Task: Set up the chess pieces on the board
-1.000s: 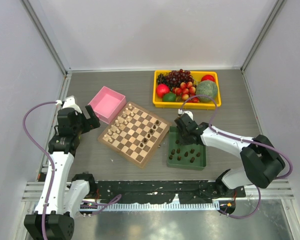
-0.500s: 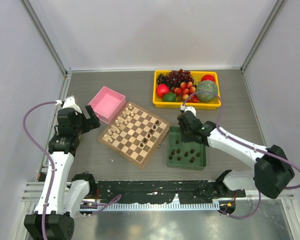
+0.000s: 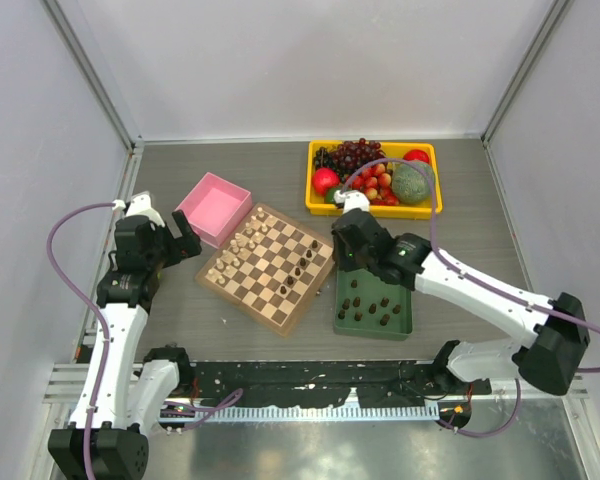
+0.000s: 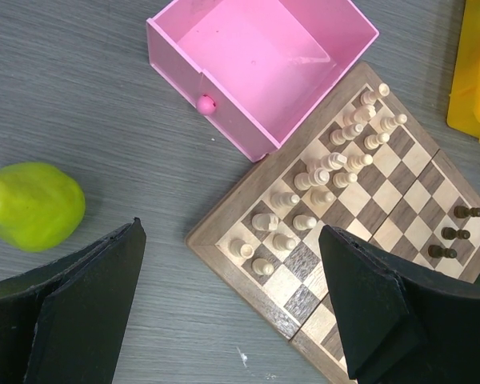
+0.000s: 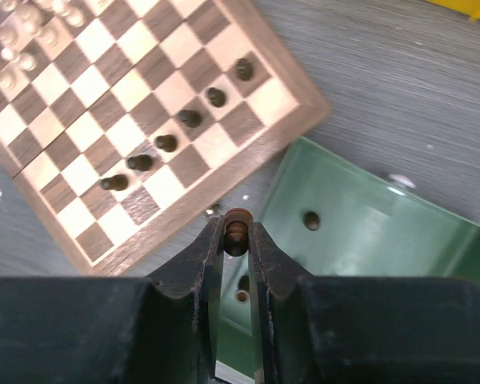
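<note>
The board (image 3: 268, 266) lies tilted in the middle of the table, also in the left wrist view (image 4: 360, 200) and the right wrist view (image 5: 136, 120). Cream pieces stand at its left side. Several dark chess pieces (image 5: 176, 132) stand in a row near its right edge. More dark pieces (image 3: 370, 305) sit in the green tray (image 3: 372, 325). My right gripper (image 5: 238, 228) is shut on a dark chess piece (image 5: 238, 236), held above the gap between board and tray (image 3: 342, 252). My left gripper (image 4: 232, 320) is open and empty, left of the board (image 3: 185, 243).
A pink box (image 3: 214, 207) sits at the board's far left corner. A yellow bin of fruit (image 3: 373, 178) stands at the back right. A green pear (image 4: 32, 206) lies on the table left of the board. One small dark piece lies on the table by the board's edge (image 5: 211, 210).
My right gripper has moved left from over the green tray toward the board's right edge, carrying the dark piece. The left arm has not moved.
</note>
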Available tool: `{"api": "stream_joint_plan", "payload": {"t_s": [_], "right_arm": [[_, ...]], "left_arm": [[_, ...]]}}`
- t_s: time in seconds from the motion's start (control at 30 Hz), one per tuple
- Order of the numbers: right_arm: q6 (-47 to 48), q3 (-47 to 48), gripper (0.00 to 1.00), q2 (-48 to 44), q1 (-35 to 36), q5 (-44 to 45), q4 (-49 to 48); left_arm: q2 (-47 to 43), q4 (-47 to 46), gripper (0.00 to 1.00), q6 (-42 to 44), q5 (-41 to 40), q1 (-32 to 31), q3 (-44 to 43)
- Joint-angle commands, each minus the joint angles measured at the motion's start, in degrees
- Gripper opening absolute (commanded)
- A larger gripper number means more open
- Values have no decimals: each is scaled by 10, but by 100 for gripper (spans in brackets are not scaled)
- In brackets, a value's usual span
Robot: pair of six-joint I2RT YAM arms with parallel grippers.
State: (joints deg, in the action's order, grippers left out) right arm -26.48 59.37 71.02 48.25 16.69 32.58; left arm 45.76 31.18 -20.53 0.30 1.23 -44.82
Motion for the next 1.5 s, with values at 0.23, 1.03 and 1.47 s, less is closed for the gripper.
{"api": "stream_joint_plan", "payload": {"t_s": [0.23, 1.03, 1.47], "right_arm": [[2, 129, 18, 136, 146, 5, -31], [15, 198, 18, 327, 211, -11, -43], [15, 187, 19, 349, 188, -36, -69]], "left_arm": [[-10, -6, 99, 1, 14, 3, -21], [-13, -7, 99, 1, 15, 3, -21], [-12, -7, 99, 1, 16, 2, -20]]}}
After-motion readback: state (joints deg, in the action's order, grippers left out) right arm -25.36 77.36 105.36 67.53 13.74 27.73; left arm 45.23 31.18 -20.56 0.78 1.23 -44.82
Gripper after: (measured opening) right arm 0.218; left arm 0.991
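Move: The right hand already holds a dark pawn clear of the tray. Its next free square, at the near end of the dark pawn row, lies about 17 cm to the left, 4 cm back and 13 cm below. The last pawn set in that row is some 15 cm left and 2 cm back, and the row's farthest pawn about 10 cm ahead and 8 cm left. The green tray's middle is roughly 5 cm back and 8 cm right. From the idle left hand the square lies about 18 cm right and 7 cm back. Keeping the dark pawn pinched between closed fingertips, the right hand sweeps about 17 cm left and, on the way, some 7 cm back, going from beside the green tray across the board to the near end of the dark pawn row while the wrist turns roughly 20 degrees counter-clockwise. The descent starts gently and steepens once most of the sideways travel is done, some 9 cm down in all; then the hand creeps a little over 1 cm forward above the board, still lowering slowly, with the fingers shut. ##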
